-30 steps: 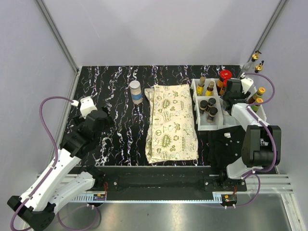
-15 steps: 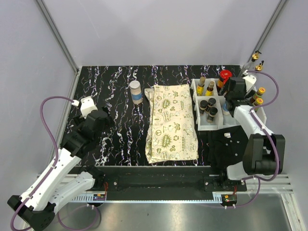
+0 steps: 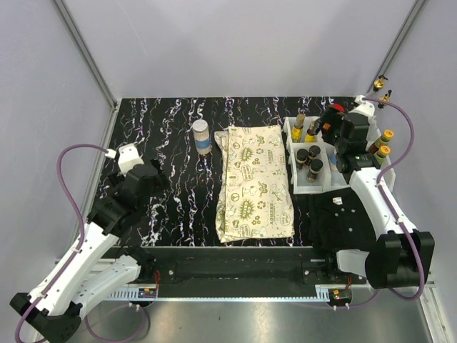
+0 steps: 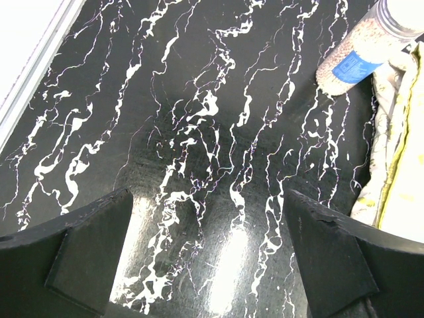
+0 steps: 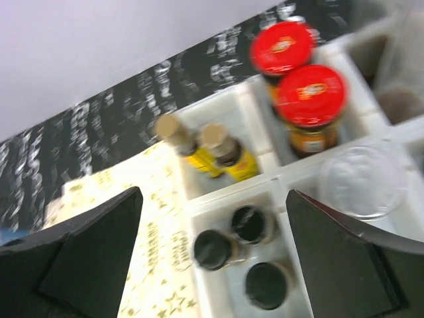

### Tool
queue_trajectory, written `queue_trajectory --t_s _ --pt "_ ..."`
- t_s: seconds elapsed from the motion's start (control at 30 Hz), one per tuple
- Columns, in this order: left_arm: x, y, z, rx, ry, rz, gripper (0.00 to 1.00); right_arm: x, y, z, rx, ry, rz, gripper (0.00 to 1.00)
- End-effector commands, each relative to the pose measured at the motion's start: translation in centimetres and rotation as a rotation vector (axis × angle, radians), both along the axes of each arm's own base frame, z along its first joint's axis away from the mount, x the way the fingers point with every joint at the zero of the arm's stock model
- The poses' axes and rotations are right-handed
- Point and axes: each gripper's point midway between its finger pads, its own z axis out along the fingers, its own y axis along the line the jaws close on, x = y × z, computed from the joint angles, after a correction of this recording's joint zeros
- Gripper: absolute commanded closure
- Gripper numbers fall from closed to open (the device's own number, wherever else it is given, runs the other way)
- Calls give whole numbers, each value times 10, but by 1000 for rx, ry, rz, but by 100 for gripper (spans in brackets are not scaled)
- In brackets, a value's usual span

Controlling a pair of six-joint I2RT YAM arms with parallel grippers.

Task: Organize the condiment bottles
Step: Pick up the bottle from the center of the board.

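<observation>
Most condiment bottles stand in white bins (image 3: 294, 143) at the right. There are two yellow-labelled bottles (image 3: 298, 127), three black-capped jars (image 3: 314, 161) and gold-capped bottles (image 3: 384, 143). A clear jar with a blue label (image 3: 201, 136) stands alone on the table, also in the left wrist view (image 4: 358, 50). My right gripper (image 3: 334, 132) hovers open and empty over the bins. Its view (image 5: 215, 252) shows two red caps (image 5: 311, 95), the yellow-labelled bottles (image 5: 225, 149), the black caps (image 5: 214, 249) and a clear lid (image 5: 361, 181). My left gripper (image 3: 153, 175) is open and empty over bare table (image 4: 209, 252).
A cream patterned cloth (image 3: 255, 182) lies in the middle of the black marbled table, its edge in the left wrist view (image 4: 397, 165). Two more gold-capped bottles (image 3: 382, 89) show at the far right corner. A black cloth (image 3: 339, 218) lies in front of the bins.
My right arm has stretched out and its gripper has moved back and left over the bins, now covering most of the red caps from above. The left arm has barely moved.
</observation>
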Motion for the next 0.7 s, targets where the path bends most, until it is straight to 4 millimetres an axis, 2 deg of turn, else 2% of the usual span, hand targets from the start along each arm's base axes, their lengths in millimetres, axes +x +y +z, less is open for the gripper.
queue_trajectory --t_s 0.0,0.03,0.13,0.17,0.23,0.27,0.37,0.4,0.43,0.5,0.57,0.6,0.67 --pt "3 -4 9 -31 -45 -13 1 3 45 49 -32 -124 169 1" --pt "3 -4 8 -29 -42 -22 1 2 59 55 -39 -136 206 1" --pt "3 -7 9 -31 -40 -40 1 4 86 56 -78 -140 304 1" --pt "3 -7 9 -32 -43 -44 1 1 108 60 -80 -153 395 1" --pt "3 -10 11 -37 -46 -67 1 -4 139 60 -123 -168 554 0" --pt "2 -11 11 -38 -49 -77 1 -14 167 60 -119 -178 683 0" --pt "1 -19 13 -52 -63 -133 1 -27 206 62 -151 -205 864 0" --pt "1 -22 13 -61 -65 -155 1 -31 221 57 -165 -201 912 0" --pt "2 -24 15 -64 -76 -168 1 -31 229 62 -171 -218 931 0" --pt "0 -27 17 -78 -93 -192 1 -30 250 54 -175 -201 976 0" --pt "-1 -28 19 -81 -108 -207 1 -23 263 59 -180 -214 986 0" --pt "-1 -30 19 -86 -111 -216 1 -15 271 45 -179 -182 990 0" --pt "-1 -32 21 -92 -124 -229 1 -7 291 57 -187 -226 995 0"
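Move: The last bottle, the shaker with the blue label in the centre of the board, stands about 43 cm to the right hand's left, 8 cm farther out and 17 cm lower. Between them lies the printed cloth, its middle some 22 cm to the left, 7 cm back and 24 cm down. The yellow-labelled bottles in the tray are roughly 12 cm ahead, 3 cm left and 17 cm lower. From the left hand the bottle is about 24 cm ahead, 17 cm right and 14 cm down. The empty right hand sweeps fast to the left, some 26 cm and nearly level with only a slight rise, out from above the tray and over the printed cloth towards the blue-labelled bottle, easing back a little towards its base late on. On the way the wrist swings about 55 degrees counter-clockwise so the wide-open fingers come to face the bottle, touching nothing, while the open left hand shifts slightly right, turning a little clockwise. ##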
